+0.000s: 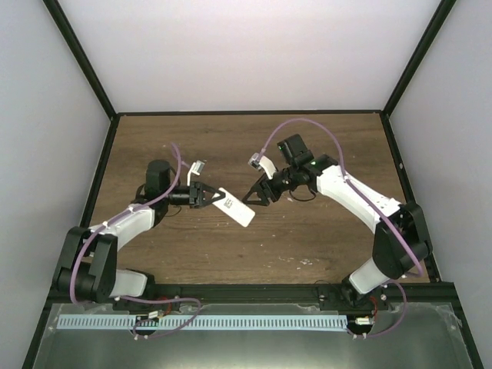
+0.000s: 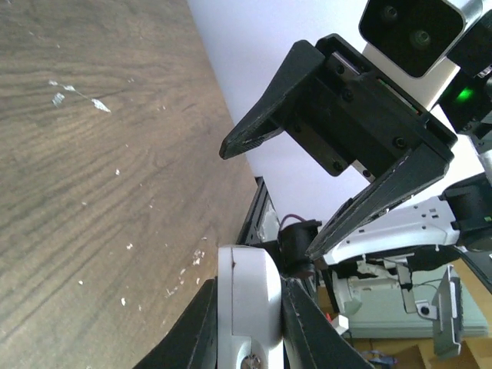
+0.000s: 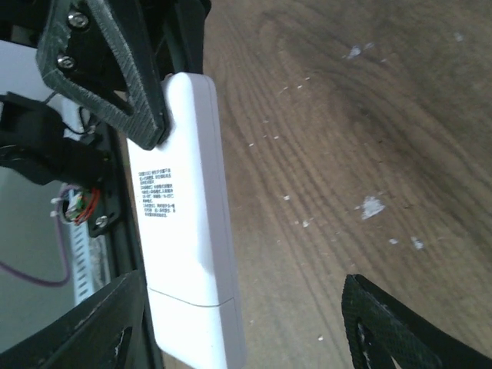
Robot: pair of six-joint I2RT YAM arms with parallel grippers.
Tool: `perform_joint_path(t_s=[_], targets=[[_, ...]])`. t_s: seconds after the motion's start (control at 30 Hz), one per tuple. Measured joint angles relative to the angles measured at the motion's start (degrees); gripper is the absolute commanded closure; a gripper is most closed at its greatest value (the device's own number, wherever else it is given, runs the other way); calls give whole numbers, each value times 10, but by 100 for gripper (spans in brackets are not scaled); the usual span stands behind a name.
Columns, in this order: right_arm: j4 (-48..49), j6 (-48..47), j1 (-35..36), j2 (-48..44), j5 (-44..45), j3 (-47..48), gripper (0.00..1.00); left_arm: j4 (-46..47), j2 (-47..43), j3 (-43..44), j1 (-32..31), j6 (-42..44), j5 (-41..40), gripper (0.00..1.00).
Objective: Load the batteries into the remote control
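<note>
The white remote control (image 1: 236,207) hangs above the wooden table, label side up in the right wrist view (image 3: 181,231), with a cover seam near its free end. My left gripper (image 1: 206,196) is shut on one end of it; in the left wrist view the white end (image 2: 246,296) is pinched between the black fingers (image 2: 192,330). My right gripper (image 1: 252,196) stands open at the other end. The remote's free end lies just outside its wide jaws (image 3: 240,304), close to one finger (image 3: 92,330) and touching neither. The batteries are out of view.
Pale specks (image 3: 373,206) dot the brown tabletop (image 1: 307,146). White walls and black frame posts (image 1: 84,73) enclose the table. A perforated cable rail (image 1: 200,321) runs along the near edge between the arm bases.
</note>
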Motion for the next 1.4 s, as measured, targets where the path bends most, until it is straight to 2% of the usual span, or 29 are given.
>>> perform_joint_path(t_s=[0.17,0.6,0.97,1.4], targets=[[-21,0,0,-15,-44,-9,34,-59,-35,0,0,14,15,100],[-65,-16,8,-13,-155,-35,37,-130,-89,15,0,35,44,100],[-79,-25,66,38,-207,1,52,-173,-107,34,0,66,59,100],[-92,-41,80,61,-239,14,73,-214,-114,34,-1,101,76,100]])
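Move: The left hand still holds the remote control by one end. The remote's middle lies about 5 cm to its right, 4 cm back and slightly below. From the empty, open right hand, the remote's middle is some 5 cm left, 3 cm back and 3 cm lower. Its free end is around 6 cm back, 2 cm left and 4 cm below the right hand, and the left gripper's fingertips are about 8 cm left, roughly level with it. Keeping its pinch on the remote control, the left hand draws it back about 5 cm and lifts it some 4 cm. The open right hand sweeps back about 10 cm, bearing left later on, turns counter-clockwise some 20 degrees while its wrist tilts, and brings its fingers around the remote's free part, closing by more than half; whether the pads touch yet can't be told. ##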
